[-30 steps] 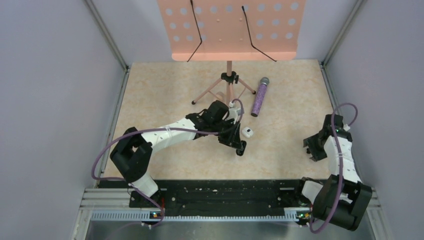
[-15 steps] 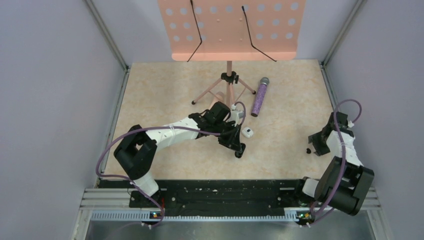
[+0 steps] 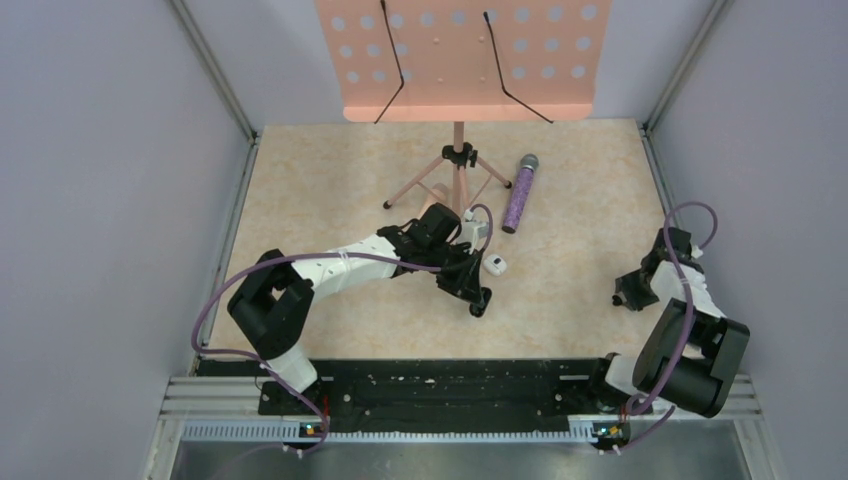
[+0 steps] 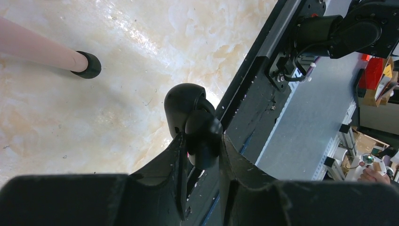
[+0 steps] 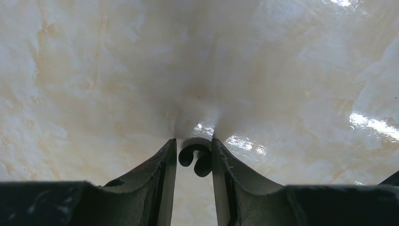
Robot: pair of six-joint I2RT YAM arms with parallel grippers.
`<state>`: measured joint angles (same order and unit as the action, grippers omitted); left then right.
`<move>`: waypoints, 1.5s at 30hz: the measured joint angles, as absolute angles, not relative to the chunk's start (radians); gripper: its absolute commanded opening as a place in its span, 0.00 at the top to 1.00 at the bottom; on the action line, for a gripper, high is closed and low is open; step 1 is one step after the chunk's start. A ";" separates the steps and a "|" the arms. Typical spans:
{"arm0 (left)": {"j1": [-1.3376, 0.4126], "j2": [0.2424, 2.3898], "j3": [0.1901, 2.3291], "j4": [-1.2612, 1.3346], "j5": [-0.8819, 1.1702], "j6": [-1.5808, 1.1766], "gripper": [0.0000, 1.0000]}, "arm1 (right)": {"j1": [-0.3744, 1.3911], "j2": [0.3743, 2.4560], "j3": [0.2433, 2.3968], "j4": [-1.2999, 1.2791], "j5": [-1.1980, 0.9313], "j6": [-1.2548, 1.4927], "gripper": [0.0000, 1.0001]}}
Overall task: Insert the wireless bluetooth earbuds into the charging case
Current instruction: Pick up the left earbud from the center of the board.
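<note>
My left gripper (image 3: 481, 298) is shut on the charging case (image 4: 187, 104), a smooth black rounded shell whose two halves stick out past the fingertips (image 4: 179, 141), just above the table's middle. My right gripper (image 3: 628, 296) is down on the table at the right edge. In the right wrist view its fingers (image 5: 167, 155) stand close on both sides of a small black hook-shaped earbud (image 5: 203, 165) that lies on the marbled surface, with the right gripper (image 5: 194, 142) still closing on it. In the top view the earbud shows at the gripper's fingertips.
A small white piece (image 3: 494, 264) lies just right of the left gripper. A glittery purple microphone (image 3: 519, 195) and a pink music stand (image 3: 458, 160) with tripod feet (image 4: 87, 65) stand behind it. The black base rail (image 3: 440, 385) runs along the near edge.
My right gripper has lowered onto the small black piece seen beside it half a second ago, and its jaws have narrowed around it. The left arm has barely shifted.
</note>
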<state>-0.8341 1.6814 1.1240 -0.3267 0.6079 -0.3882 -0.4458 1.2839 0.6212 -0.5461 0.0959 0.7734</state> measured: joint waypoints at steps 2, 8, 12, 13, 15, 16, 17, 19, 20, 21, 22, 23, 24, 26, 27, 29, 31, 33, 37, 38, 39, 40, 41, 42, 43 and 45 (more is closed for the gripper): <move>-0.834 1.681 1.124 -0.327 0.612 -0.386 1.00 | -0.447 1.283 0.617 -0.536 0.095 0.772 0.73; -0.834 1.681 1.124 -0.326 0.614 -0.382 1.00 | -0.448 1.270 0.598 -0.500 0.051 0.775 0.77; -0.834 1.681 1.124 -0.327 0.617 -0.378 1.00 | -0.449 1.223 0.551 -0.471 -0.027 0.798 0.78; -0.834 1.681 1.124 -0.327 0.617 -0.375 1.00 | -0.449 1.208 0.535 -0.465 -0.045 0.807 0.79; -0.834 1.681 1.124 -0.327 0.617 -0.370 1.00 | -0.447 1.176 0.509 -0.463 -0.082 0.818 0.79; -0.834 1.681 1.124 -0.327 0.618 -0.367 1.00 | -0.443 1.164 0.498 -0.464 -0.097 0.824 0.79; -0.834 1.681 1.124 -0.328 0.619 -0.366 1.00 | -0.440 1.152 0.490 -0.467 -0.111 0.831 0.79; -0.834 1.681 1.124 -0.332 0.624 -0.364 1.00 | -0.429 1.131 0.474 -0.478 -0.131 0.840 0.79; -0.834 1.681 1.124 -0.334 0.626 -0.363 1.00 | -0.422 1.117 0.465 -0.485 -0.141 0.845 0.79; -0.834 1.681 1.124 -0.337 0.630 -0.364 1.00 | -0.414 1.101 0.458 -0.492 -0.149 0.850 0.79; -0.834 1.681 1.124 -0.339 0.632 -0.364 1.00 | -0.406 1.084 0.450 -0.499 -0.155 0.857 0.80; -0.834 1.681 1.124 -0.341 0.633 -0.364 1.00 | -0.399 1.066 0.443 -0.507 -0.161 0.861 0.80; -0.834 1.681 1.124 -0.342 0.635 -0.364 1.00 | -0.390 1.050 0.437 -0.514 -0.167 0.865 0.80; -0.834 1.681 1.124 -0.344 0.640 -0.364 1.00 | -0.372 1.025 0.430 -0.524 -0.178 0.869 0.81; -0.834 1.681 1.124 -0.344 0.640 -0.364 1.00 | -0.363 1.018 0.426 -0.524 -0.186 0.868 0.81; -0.834 1.681 1.124 -0.345 0.646 -0.364 1.00 | -0.352 1.010 0.417 -0.522 -0.205 0.871 0.81; -0.834 1.681 1.124 -0.345 0.653 -0.364 1.00 | -0.341 1.001 0.405 -0.520 -0.220 0.876 0.82; -0.834 1.682 1.124 -0.345 0.662 -0.364 1.00 | -0.334 0.982 0.389 -0.525 -0.231 0.876 0.82; -0.834 1.693 1.124 -0.344 0.676 -0.364 1.00 | -0.334 0.972 0.384 -0.532 -0.235 0.874 0.82; -0.834 1.697 1.124 -0.344 0.678 -0.364 1.00 | -0.334 0.974 0.384 -0.532 -0.235 0.873 0.83; -0.834 1.701 1.124 -0.345 0.680 -0.364 1.00 | -0.334 0.979 0.384 -0.530 -0.237 0.872 0.85; -0.834 1.705 1.124 -0.345 0.683 -0.364 1.00 | -0.334 0.983 0.385 -0.530 -0.239 0.871 0.87; -0.834 1.708 1.125 -0.345 0.685 -0.364 1.00 | -0.334 0.987 0.387 -0.531 -0.239 0.868 0.89; -0.834 1.711 1.126 -0.345 0.685 -0.364 1.00 | -0.334 0.990 0.389 -0.531 -0.239 0.865 0.92; -0.834 1.711 1.126 -0.345 0.685 -0.364 1.00 | -0.334 0.991 0.391 -0.533 -0.239 0.864 0.95; -0.834 1.711 1.127 -0.345 0.685 -0.364 1.00 | -0.334 0.990 0.396 -0.540 -0.237 0.857 0.97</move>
<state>-0.8341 1.7107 1.1267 -0.3454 0.6849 -0.3637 -0.3340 0.9897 0.3958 -0.5404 -0.2367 0.8574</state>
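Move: The earbud I'm after is a small black clip lying between my right fingertips, about 1 cm to the left of the hand point and 1 cm below it. The charging case, held in my left hand, is some 35 cm to the right hand's left, level with it and about 8 cm higher; the white mouse lies about 31 cm left and 9 cm ahead. From my left hand the earbud is roughly 36 cm right, 3 cm back and 10 cm down. I close my right fingers on the earbud and take it about 10 cm to the left towards the case, slightly back at the end, keeping low over the table instead of lifting. On the way I tip the fingertips some 15–20 degrees to the left and a little forward, then tighten the fingers further once the hand has stopped. My left hand keeps hold of the case and eases back about 1 cm. ##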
